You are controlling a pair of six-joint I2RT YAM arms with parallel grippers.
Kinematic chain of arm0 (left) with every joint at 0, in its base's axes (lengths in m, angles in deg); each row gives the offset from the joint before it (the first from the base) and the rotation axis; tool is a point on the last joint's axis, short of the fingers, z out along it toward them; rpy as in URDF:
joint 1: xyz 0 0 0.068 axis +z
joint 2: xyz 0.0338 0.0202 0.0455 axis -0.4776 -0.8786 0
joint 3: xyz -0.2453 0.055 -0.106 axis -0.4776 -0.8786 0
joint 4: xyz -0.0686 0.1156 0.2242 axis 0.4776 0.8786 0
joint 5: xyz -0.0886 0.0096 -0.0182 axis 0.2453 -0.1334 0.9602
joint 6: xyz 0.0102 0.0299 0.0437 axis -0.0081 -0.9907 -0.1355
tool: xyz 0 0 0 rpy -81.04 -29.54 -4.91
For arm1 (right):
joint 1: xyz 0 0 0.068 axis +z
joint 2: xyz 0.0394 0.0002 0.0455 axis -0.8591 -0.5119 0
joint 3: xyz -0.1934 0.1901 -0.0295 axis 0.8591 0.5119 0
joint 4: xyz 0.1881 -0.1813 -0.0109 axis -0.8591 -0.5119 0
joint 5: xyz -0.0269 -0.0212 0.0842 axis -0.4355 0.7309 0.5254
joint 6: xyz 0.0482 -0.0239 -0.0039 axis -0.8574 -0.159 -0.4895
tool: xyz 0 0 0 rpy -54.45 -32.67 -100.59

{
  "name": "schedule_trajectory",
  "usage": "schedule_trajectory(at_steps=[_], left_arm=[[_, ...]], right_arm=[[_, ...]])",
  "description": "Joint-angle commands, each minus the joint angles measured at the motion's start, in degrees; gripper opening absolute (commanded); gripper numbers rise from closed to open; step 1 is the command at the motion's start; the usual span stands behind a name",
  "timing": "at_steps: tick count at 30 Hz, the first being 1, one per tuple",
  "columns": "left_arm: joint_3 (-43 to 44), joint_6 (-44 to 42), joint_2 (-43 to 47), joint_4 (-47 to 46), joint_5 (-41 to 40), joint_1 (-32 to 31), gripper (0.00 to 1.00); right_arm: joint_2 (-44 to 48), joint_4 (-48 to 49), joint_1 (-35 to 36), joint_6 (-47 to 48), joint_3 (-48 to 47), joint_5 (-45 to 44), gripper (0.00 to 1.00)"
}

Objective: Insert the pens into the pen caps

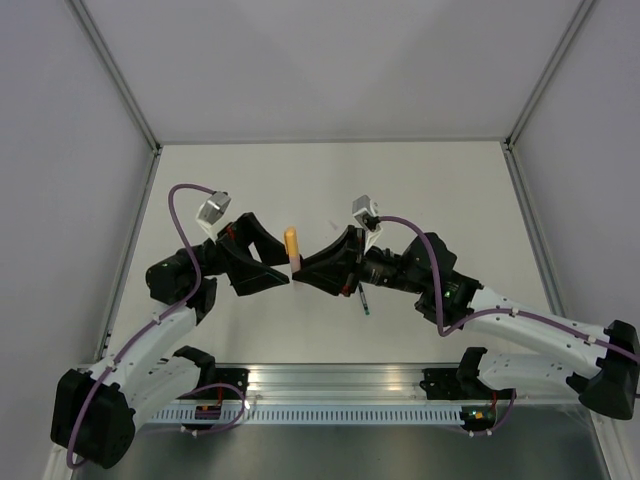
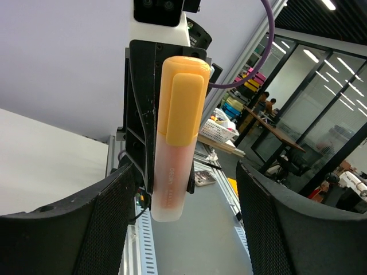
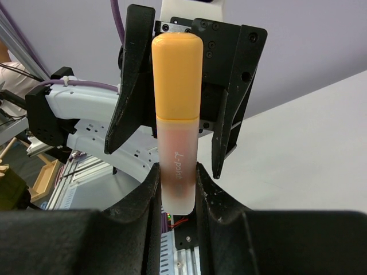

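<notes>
The pale orange pen [image 3: 178, 157] stands upright with its orange-yellow cap [image 3: 176, 74] seated on its top end. My right gripper [image 3: 179, 186] is shut on the pen's lower barrel. My left gripper [image 2: 186, 195] is open, with its fingers [image 2: 109, 217] standing wide on either side of the pen [image 2: 171, 183] and the cap [image 2: 182, 103], touching neither. In the top view both grippers meet at the pen [image 1: 295, 262] above mid-table. The dark pen with a green end [image 1: 364, 300] lies on the table under my right gripper [image 1: 301, 272].
The white table [image 1: 330, 180] is walled by grey panels on the left, back and right. An aluminium rail [image 1: 330, 385] with both arm bases runs along the near edge.
</notes>
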Motion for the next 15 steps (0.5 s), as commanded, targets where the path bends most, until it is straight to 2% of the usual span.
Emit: schedule_trajectory(at_steps=[1,5,12,15], left_arm=[[-0.18,-2.95,0.91,-16.19,1.85,-0.24,0.72],[-0.62,-5.67,3.71,-11.80,2.03,-0.24,0.67],[-0.36,-13.23,9.26,1.64,1.85,-0.24,0.55],[-0.36,-13.85,10.31,3.49,1.76,-0.24,0.53]], right_arm=[[-0.79,1.27,-0.09,0.42,-2.52,-1.02,0.00],[-2.37,0.66,0.00,-0.20,-3.48,-0.94,0.00],[-4.30,0.40,0.00,-0.81,-3.83,-1.11,0.00],[-5.45,0.04,-0.09,-0.90,-4.36,-0.85,0.00]])
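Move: The orange-capped pen stands nearly upright in the right fingers' pinch, its middle roughly 3 cm above that hand point and otherwise level with it. From the left hand, whose open fingers reach to either side of the pen, its middle is about 1 cm to the right, 1 cm ahead and 2 cm up. The dark pen lies on the table about 13 cm right of the left hand, 5 cm farther out and some 35 cm lower. The orange-capped pen, still pinched low on its pale body by the right hand, is carried about 1.5 cm left towards the left gripper and 1 cm back. The left hand draws back some 2 cm with it, easing left, and rolls about 10 degrees, clockwise as seen from behind the hand, while its fingers close partway around the body, not yet pinching it. ##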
